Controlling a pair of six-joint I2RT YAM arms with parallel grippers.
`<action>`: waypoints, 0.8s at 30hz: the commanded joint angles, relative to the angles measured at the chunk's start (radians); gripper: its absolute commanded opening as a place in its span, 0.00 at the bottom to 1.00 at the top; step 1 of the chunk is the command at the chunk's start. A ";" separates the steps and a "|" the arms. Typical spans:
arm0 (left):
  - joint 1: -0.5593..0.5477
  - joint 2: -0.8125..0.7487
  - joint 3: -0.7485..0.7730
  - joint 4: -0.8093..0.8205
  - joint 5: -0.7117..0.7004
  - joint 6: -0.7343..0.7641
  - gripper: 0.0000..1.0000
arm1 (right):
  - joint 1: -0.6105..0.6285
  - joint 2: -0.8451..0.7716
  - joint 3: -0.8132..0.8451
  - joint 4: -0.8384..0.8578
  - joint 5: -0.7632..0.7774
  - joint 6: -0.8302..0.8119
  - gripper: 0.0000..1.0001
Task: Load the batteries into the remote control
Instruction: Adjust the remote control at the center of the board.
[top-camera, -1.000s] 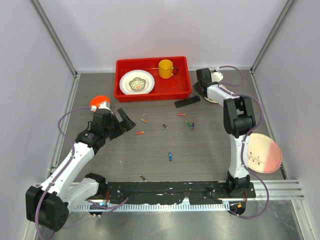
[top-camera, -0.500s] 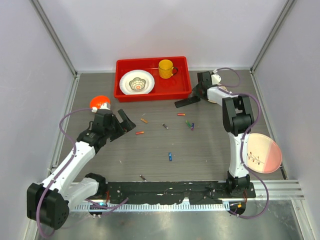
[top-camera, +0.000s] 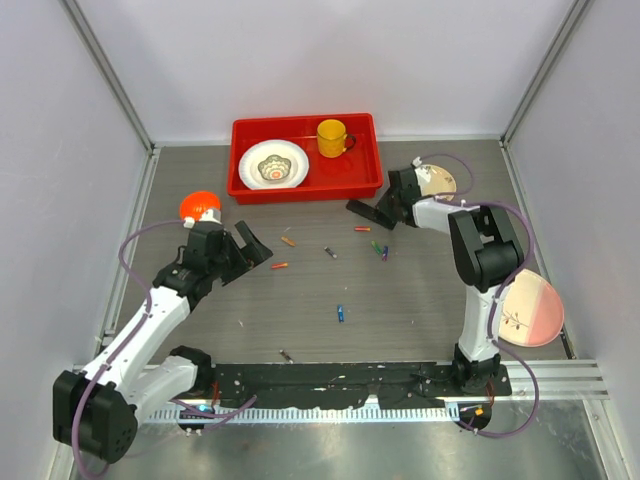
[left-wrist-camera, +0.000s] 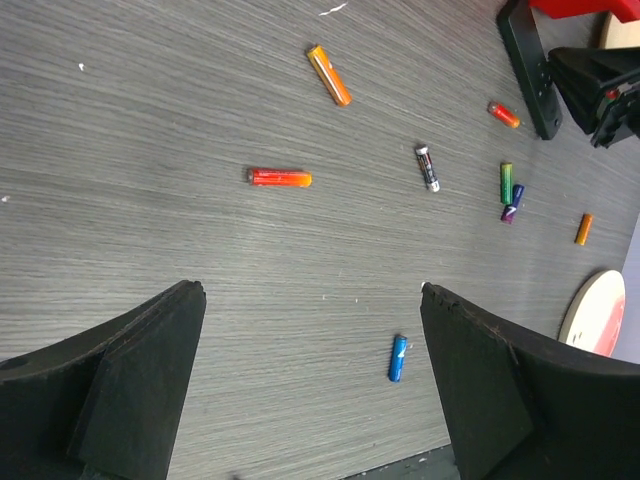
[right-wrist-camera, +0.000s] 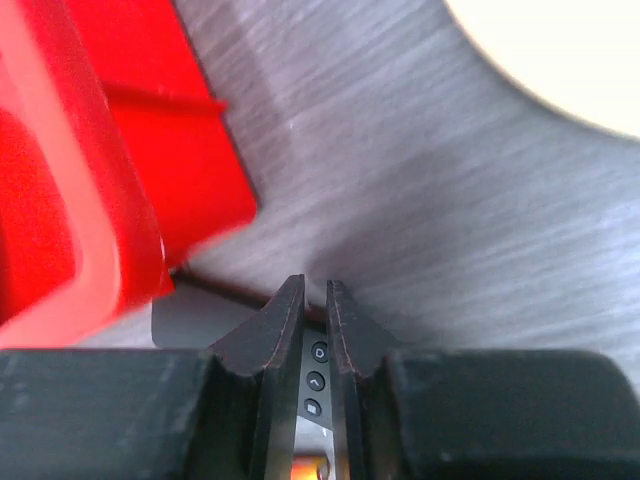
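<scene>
The black remote control lies just in front of the red tray's right corner. My right gripper is shut on its right end. In the right wrist view its buttons show between the closed fingers. Several batteries lie scattered mid-table: orange, red-orange, dark grey, green and blue. My left gripper is open and empty left of them. Its wrist view shows the red-orange battery, the blue one and the remote.
A red tray with a white bowl and a yellow mug stands at the back. A wooden disc lies behind the right gripper. A pink plate lies at the right, an orange object at the left.
My right gripper has swung forward and left from beside the tray onto the remote's right end and shut on it. The remote has shifted and turned slightly. The left arm barely moved.
</scene>
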 joint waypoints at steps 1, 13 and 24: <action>0.002 -0.026 -0.013 0.043 0.029 -0.015 0.92 | 0.037 -0.066 -0.145 -0.056 -0.011 -0.032 0.20; 0.001 -0.037 -0.039 0.049 0.057 -0.016 0.91 | 0.230 -0.175 -0.294 -0.054 0.052 -0.066 0.22; -0.001 -0.037 -0.044 0.052 0.060 -0.012 0.90 | 0.279 -0.275 -0.215 -0.119 0.122 -0.242 0.65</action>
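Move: Just behind and left of the nearly shut right fingers lies the remote control, its middle about 3 cm back, 4 cm left and 1 cm below. A red battery is roughly 7 cm back and 7 cm left of that hand, a green one some 12 cm back and 3 cm left, and a purple one about 14 cm straight back. From the left hand, the remote is some 18 cm ahead, 28 cm to the right and 12 cm down. Sweeping low and level over the board, the right hand goes on dragging the remote with its nearly closed fingertips on the remote's far side, about 11 cm back and 7 cm left, at first mostly back, then more leftward. It turns some 15 degrees counter-clockwise; at the end it eases a centimetre to the right as the fingers open to a bit over half. ##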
